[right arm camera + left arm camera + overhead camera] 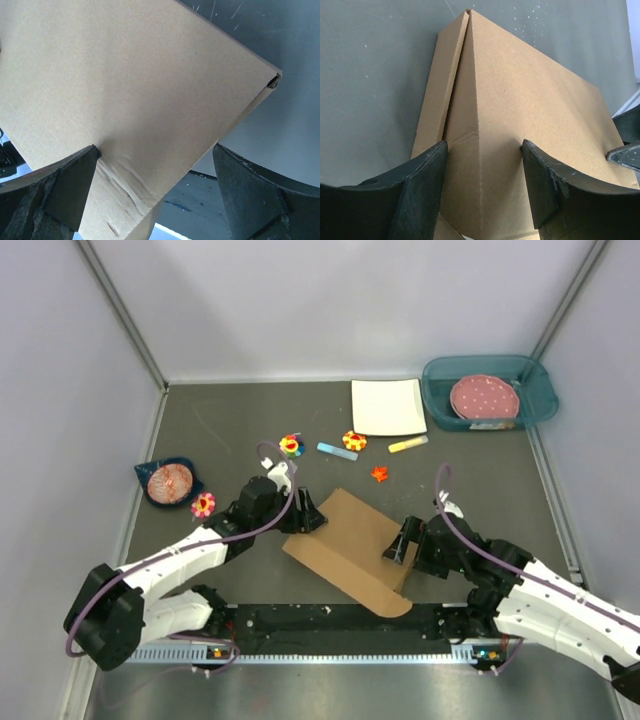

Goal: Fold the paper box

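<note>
The paper box [345, 540] is brown cardboard, lying partly folded in the middle of the grey table, with a rounded tab toward the near edge. My left gripper [305, 512] stands at its left corner. In the left wrist view it [484, 145] is open, its fingers [427, 190] straddling a raised crease of the paper box [535, 100]. My right gripper [403, 540] is at the box's right side. In the right wrist view it [155, 147] is wide open. The left finger touches the creased panel of the paper box [125, 75], and the right finger is off the cardboard.
A white square plate [388, 406] and a teal bin [535, 390] holding a pink plate sit at the back right. A blue bowl [170, 482] is at the left. Small flower toys [291, 445], a red star [379, 474] and two sticks [336, 451] lie behind the box.
</note>
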### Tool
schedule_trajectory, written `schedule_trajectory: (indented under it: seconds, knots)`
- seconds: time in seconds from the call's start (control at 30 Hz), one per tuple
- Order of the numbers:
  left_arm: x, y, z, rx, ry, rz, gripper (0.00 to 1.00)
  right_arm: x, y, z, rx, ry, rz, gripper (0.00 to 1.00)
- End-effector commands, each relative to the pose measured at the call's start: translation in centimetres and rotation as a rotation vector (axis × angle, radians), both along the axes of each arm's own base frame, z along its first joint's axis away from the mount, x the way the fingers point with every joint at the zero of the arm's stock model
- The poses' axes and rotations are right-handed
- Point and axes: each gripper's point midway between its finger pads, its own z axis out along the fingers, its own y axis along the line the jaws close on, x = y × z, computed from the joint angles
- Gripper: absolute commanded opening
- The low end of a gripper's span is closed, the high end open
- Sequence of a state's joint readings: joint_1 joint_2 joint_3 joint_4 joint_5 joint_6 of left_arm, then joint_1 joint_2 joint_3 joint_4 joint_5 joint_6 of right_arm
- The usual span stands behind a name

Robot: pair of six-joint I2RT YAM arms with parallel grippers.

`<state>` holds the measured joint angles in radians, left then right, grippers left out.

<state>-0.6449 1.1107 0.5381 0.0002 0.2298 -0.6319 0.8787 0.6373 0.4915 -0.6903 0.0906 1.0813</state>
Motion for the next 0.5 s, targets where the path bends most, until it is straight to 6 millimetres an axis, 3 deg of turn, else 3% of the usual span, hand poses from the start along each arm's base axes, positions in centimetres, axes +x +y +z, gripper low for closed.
schedule_trajectory:
  seconds: [0.0,0.13,0.47]
  knots:
    - [-3.0,0.4,-2.8,0.021,0.102,-0.067,0.65,0.9,1.3,-0.7,0.019,-0.012,0.015,0.99]
    - [-4.0,0.8,-4.1,0.019,0.135,-0.072,0.64,2.8,1.8,-1.1,-0.063,-0.045,0.046,0.99]
    - [-3.6,2.2,-3.6,-0.012,0.075,0.028,0.63,8.7,3.3,1.4,-0.172,-0.135,0.111,0.99]
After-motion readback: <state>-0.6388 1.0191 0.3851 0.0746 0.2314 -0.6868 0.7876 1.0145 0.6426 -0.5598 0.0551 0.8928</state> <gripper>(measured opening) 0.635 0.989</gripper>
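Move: The closed-over paper box lies slantwise between my hands, both already at its lid. Its middle is about 9 cm to the right of my left hand, 5 cm back and 2 cm lower; from my right hand it is some 13 cm left and 4 cm ahead, slightly lower. The orange star lies roughly 14 cm ahead and 17 cm right of my left hand, the red flower about 20 cm ahead and 5 cm left of it, both some 5 cm lower. I turn the box counter-clockwise between my two open grippers. My right hand, spread over the lid's right-hand edge, goes about 5 cm forward and some 2 cm left. My left hand keeps one finger on the lid at its left end and eases about 2 cm back and as much down, drifting slightly left. ##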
